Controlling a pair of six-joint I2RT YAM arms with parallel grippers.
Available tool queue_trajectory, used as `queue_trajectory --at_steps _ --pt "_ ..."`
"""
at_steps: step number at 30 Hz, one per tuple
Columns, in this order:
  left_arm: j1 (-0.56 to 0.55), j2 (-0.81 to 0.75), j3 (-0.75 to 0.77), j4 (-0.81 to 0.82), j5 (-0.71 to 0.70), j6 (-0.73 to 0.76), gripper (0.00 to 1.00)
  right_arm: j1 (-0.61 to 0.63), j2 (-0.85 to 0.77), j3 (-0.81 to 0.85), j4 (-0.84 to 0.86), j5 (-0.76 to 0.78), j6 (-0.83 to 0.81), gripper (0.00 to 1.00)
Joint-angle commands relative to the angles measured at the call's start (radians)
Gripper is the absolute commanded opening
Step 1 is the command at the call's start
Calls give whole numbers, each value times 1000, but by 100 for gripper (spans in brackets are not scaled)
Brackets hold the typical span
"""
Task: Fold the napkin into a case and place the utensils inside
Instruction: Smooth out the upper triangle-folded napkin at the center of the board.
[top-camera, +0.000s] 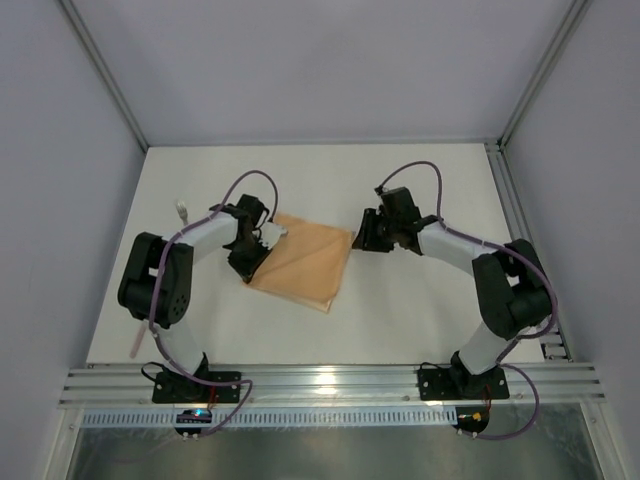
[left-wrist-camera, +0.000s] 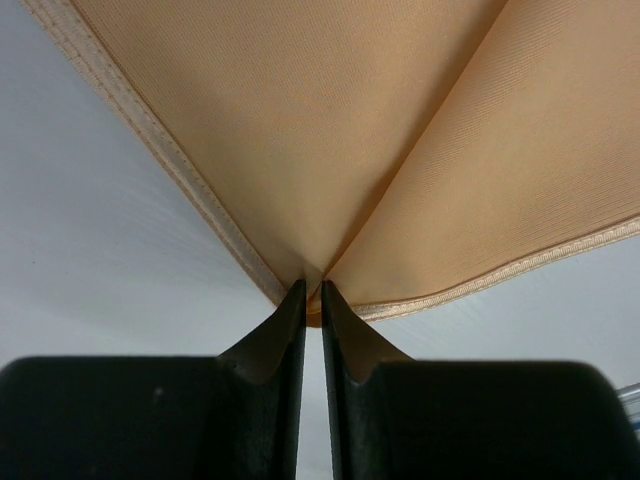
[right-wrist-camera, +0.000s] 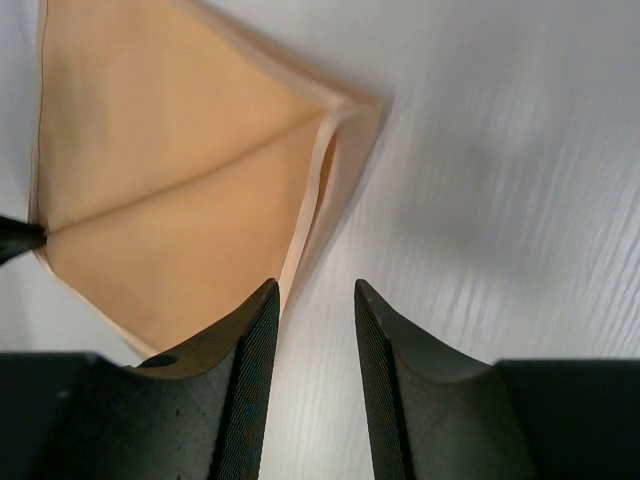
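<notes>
The peach-orange napkin (top-camera: 305, 262) lies folded on the white table, its layers showing in the left wrist view (left-wrist-camera: 400, 150) and the right wrist view (right-wrist-camera: 170, 180). My left gripper (top-camera: 254, 262) (left-wrist-camera: 313, 290) is shut on the napkin's near-left corner, where two hemmed edges meet. My right gripper (top-camera: 362, 240) (right-wrist-camera: 315, 285) stands open just off the napkin's right corner, with only bare table between its fingers. One pale pink utensil (top-camera: 135, 340) lies by the left arm's base. A small whitish utensil head (top-camera: 182, 210) shows behind the left arm.
Grey walls with metal frame posts enclose the white table (top-camera: 420, 300). A metal rail (top-camera: 330, 385) runs along the near edge by both arm bases. The left arm's elbow (top-camera: 158, 280) stands between the two utensils.
</notes>
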Motion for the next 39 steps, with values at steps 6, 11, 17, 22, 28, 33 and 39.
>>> queue_trajectory --at_steps 6,11,17,22,28,33,39 --pt "28 -48 -22 -11 19 -5 13 165 -156 -201 -38 -129 17 41" --pt "31 -48 -30 -3 27 -8 14 225 -138 -258 14 -129 99 41" --pt "31 -54 -37 -3 28 -8 14 236 -122 -263 80 -149 132 40" --pt "31 -54 -40 0 31 -14 14 247 -113 -270 103 -157 149 38" --pt "30 -54 -45 0 30 -11 14 263 -116 -269 126 -161 165 38" --pt "31 -51 -42 2 28 -9 15 265 -118 -255 124 -169 177 38" --pt "31 -55 -48 0 27 -6 15 265 -160 -287 115 -175 192 38"
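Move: The napkin's near right corner, the one to reach, lies about 17 cm back from the right gripper, some 8 cm to its left and roughly 5 cm below. The napkin's far right corner is just 3 cm ahead, 1 cm left. The left corner, already held by the left gripper, is about 10 cm back and 30 cm left of the right one. From the left gripper the near right corner lies about 22 cm right and 7 cm back. Sweep the open right gripper quickly back about 14 cm along the napkin's right edge, easing left and sinking some 3 cm, then creep a little farther left towards the near right corner. Tip the fingers down and turn counter-clockwise, each some 15 degrees, without closing. Keep the left gripper almost still on the left corner. ##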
